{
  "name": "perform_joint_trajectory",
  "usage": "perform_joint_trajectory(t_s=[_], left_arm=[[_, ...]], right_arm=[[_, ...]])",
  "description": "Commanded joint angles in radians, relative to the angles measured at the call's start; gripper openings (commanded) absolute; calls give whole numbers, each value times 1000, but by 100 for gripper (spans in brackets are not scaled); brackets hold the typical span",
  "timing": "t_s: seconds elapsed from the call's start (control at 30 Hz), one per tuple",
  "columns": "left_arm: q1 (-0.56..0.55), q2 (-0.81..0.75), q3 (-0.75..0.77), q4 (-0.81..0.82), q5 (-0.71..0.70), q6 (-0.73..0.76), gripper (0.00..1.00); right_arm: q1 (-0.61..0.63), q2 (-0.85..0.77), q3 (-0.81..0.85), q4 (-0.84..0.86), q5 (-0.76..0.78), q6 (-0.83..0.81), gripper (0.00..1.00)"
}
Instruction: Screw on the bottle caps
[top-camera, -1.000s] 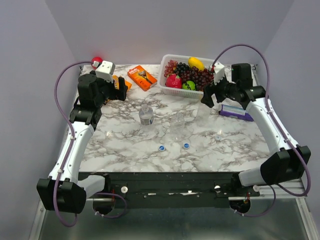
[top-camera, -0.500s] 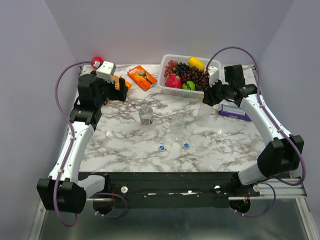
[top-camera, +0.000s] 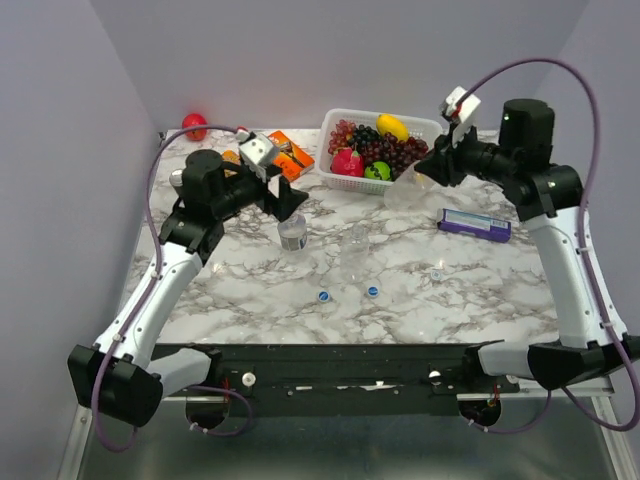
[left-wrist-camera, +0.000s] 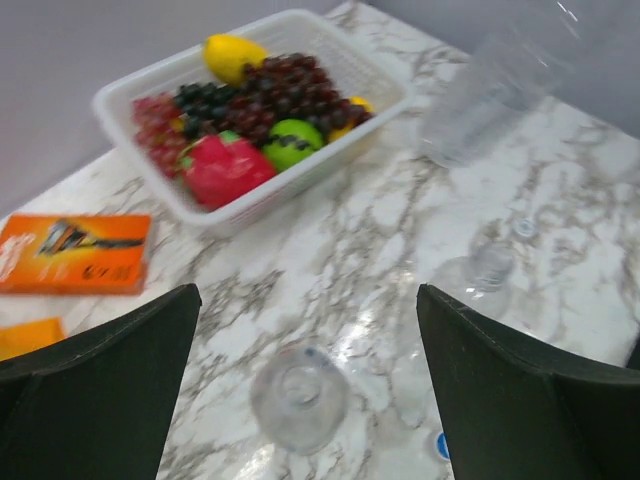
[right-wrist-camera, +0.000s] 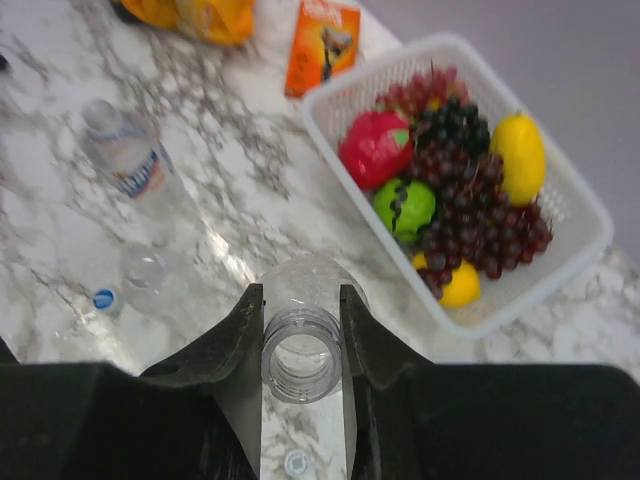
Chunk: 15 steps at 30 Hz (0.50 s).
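Observation:
My right gripper (top-camera: 426, 171) (right-wrist-camera: 300, 296) is shut on the threaded neck of a clear uncapped bottle (top-camera: 404, 190) (right-wrist-camera: 302, 350), held tilted in the air in front of the basket. A labelled bottle (top-camera: 293, 235) (right-wrist-camera: 135, 170) and a plain bottle (top-camera: 358, 241) (right-wrist-camera: 150, 275) stand uncapped mid-table. My left gripper (top-camera: 289, 203) (left-wrist-camera: 308, 292) hangs wide open just above the labelled bottle (left-wrist-camera: 298, 396). Two blue caps (top-camera: 324, 296) (top-camera: 372, 291) and a whitish cap (top-camera: 436, 274) (right-wrist-camera: 296, 462) lie on the marble nearer the arms.
A white basket (top-camera: 331, 125) (left-wrist-camera: 270, 197) of fruit stands at the back. An orange box (top-camera: 296, 158) (left-wrist-camera: 70, 252) lies left of it, a purple box (top-camera: 477, 222) at the right, and a red ball (top-camera: 194, 125) in the far left corner.
The right gripper shut on a bottle beside the basket and lifted it off the table. The left arm swung right, bringing its open gripper over the labelled bottle.

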Motion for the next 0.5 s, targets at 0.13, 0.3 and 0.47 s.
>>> perform_joint_trajectory(t_s=[0.13, 0.3, 0.47], left_arm=[[-295, 41, 83, 56, 47, 174, 99], [-346, 101, 101, 106, 53, 167, 99], [-375, 156, 126, 87, 102, 191, 99]], right_arm=[[50, 44, 233, -111, -385, 145, 1], [109, 83, 271, -112, -414, 159, 1], [143, 113, 303, -108, -411, 154, 1]])
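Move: The clear bottle in the right hand is some 21 cm right of the left hand, about 4 cm ahead and nearly level. From the left hand, the labelled bottle stands almost directly below, 1 cm ahead and 23 cm down. The standing clear bottle is 14 cm right and 4 cm back. From the right hand, the left gripper is about 27 cm left, level fore-and-aft and 4 cm lower; the fruit basket is 6 cm left, 23 cm ahead. Open left gripper swings right 12 cm towards the bottle; right hand, gripping it, brings it left and up. ##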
